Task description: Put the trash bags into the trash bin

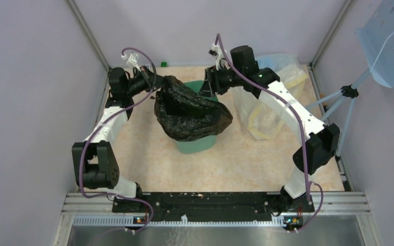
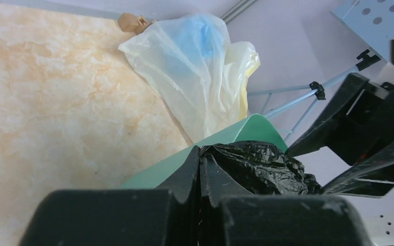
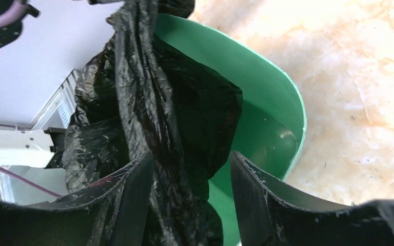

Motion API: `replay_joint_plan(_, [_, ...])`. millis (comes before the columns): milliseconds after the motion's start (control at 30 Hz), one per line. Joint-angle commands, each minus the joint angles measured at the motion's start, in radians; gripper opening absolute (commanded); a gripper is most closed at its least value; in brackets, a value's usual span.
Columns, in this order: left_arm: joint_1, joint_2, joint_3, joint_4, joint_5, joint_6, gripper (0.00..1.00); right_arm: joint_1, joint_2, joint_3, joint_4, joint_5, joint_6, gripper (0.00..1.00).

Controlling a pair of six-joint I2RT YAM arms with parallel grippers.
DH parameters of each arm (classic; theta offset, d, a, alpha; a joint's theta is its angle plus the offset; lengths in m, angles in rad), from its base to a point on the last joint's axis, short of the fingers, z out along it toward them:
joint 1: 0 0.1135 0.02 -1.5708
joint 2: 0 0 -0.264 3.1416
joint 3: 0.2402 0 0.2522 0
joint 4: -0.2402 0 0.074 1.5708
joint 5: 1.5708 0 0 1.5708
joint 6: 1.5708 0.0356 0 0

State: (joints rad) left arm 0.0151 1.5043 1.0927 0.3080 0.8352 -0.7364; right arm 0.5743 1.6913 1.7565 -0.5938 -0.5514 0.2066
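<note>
The black trash bag (image 1: 192, 114) lies bunched over the mouth of the mint-green trash bin (image 1: 197, 147), which stands mid-table. My left gripper (image 1: 159, 90) is at the bag's left edge, shut on a pinch of black plastic (image 2: 259, 163) above the bin's rim (image 2: 236, 136). My right gripper (image 1: 210, 82) hangs over the bin's far rim with its jaws open (image 3: 191, 171). A twisted strand of the bag (image 3: 154, 107) hangs between the fingers, against the left one (image 3: 133, 192) and apart from the right one. Green inner wall (image 3: 272, 102) shows beside the bag.
A pale yellowish-blue plastic heap (image 1: 269, 97) stands right of the bin, under the right arm. A light-blue perforated panel (image 1: 390, 41) on a tripod stands outside the table at the right. Walls close in the back and sides. A small tan object (image 2: 132, 22) sits in the far corner.
</note>
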Motion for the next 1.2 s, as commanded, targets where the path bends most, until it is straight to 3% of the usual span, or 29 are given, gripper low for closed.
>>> replay_joint_plan(0, [0.003,-0.037,0.058,0.026,-0.015,0.022,0.01,0.012,0.040,0.112,-0.068,-0.040,-0.041,0.56])
replay_joint_plan(400, [0.003,-0.009,0.106,0.005,-0.046,0.024,0.00,0.015,0.030,0.079,-0.044,-0.205,-0.029,0.39])
replay_joint_plan(633, [0.002,-0.004,0.115,0.001,-0.066,0.025,0.00,-0.006,0.017,0.087,-0.028,-0.192,0.018,0.00])
replay_joint_plan(900, [0.002,0.028,0.115,-0.033,-0.062,0.034,0.00,-0.129,0.000,0.086,0.054,-0.155,0.130,0.00])
replay_joint_plan(1167, [0.002,0.089,0.124,-0.044,-0.036,0.033,0.00,-0.161,0.111,0.238,-0.052,-0.038,0.046,0.00])
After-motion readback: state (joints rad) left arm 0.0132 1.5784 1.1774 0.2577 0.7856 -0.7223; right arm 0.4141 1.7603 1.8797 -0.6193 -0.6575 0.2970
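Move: The black trash bag's slack far rim runs about 2 cm back and 2 cm left of the open right fingers, roughly level with them. Beneath it the trash bin's middle is some 3 cm back, 5 cm left and 20 cm down; the clear bag lies about 14 cm ahead, 30 cm right and 30 cm down. From the left hand, already pinching a corner, that rim spot is roughly 6 cm back and 13 cm right. Right hand eases back, pinches the black bag's rim and pulls forward-right some 9 cm, left keeping its corner. ##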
